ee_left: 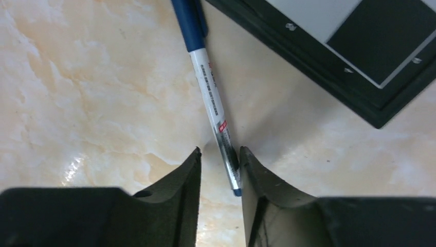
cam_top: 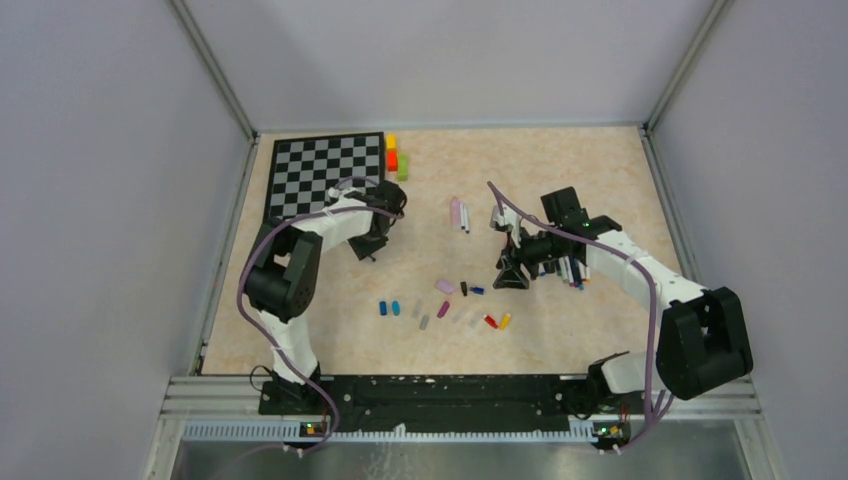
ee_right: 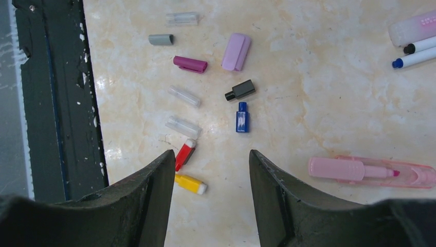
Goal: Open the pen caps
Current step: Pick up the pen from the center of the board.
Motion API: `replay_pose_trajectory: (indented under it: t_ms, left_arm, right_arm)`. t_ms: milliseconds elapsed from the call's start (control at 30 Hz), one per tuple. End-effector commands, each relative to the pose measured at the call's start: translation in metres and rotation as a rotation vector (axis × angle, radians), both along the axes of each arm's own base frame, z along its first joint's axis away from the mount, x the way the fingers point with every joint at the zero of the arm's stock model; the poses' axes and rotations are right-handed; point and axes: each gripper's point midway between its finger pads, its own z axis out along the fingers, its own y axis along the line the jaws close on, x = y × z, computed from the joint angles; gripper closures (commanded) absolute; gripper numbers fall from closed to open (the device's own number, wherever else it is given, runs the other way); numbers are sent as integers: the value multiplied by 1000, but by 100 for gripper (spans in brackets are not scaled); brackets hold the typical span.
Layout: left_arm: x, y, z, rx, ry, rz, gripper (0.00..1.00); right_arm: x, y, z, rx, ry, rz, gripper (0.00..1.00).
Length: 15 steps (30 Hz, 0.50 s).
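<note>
A white-barrelled pen with a dark blue cap lies on the table. Its rear end sits between the fingers of my left gripper, against the right finger, with a gap on the left side. The left gripper points down beside the chessboard. My right gripper stands open with nothing in it, over loose pen caps: red, yellow, blue, black, magenta, pink, grey. A pink highlighter lies to its right.
The chessboard lies at the back left, its dark frame close to the pen. Yellow, red and green blocks stand beside it. More pens lie mid-table and by the right arm. A dark rail borders the caps.
</note>
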Motion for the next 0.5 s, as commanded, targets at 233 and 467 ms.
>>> replay_pose_trajectory:
  t_ms: [233, 467]
  left_arm:
    - [-27, 38, -12, -144, 90, -29, 76]
    - [-41, 55, -12, -100, 141, -38, 98]
  right_arm:
    - [2, -3, 1, 15, -8, 9, 46]
    - [3, -5, 2, 17, -14, 5, 46]
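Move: The pen lies flat just under the left fingertips, its tail end between them. Its middle is about 3 cm ahead, 4 cm left and 1 cm below. The chessboard's middle is some 19 cm ahead and 11 cm left; a dark blue cap lies about 14 cm back and 4 cm right, a light blue cap level with it, 3 cm farther right. From the right hand the pen is roughly 13 cm ahead, 38 cm left and 11 cm lower. Sweep the left gripper about 4.5 cm to the left and slightly back, staying low at the table, so the finger on the board-corner side pushes the pen's tail along. Meanwhile close the half-open fingers almost fully and pinch the white barrel just ahead of its tail, rolling the hand some 5 to 10 degrees so its left side dips. ##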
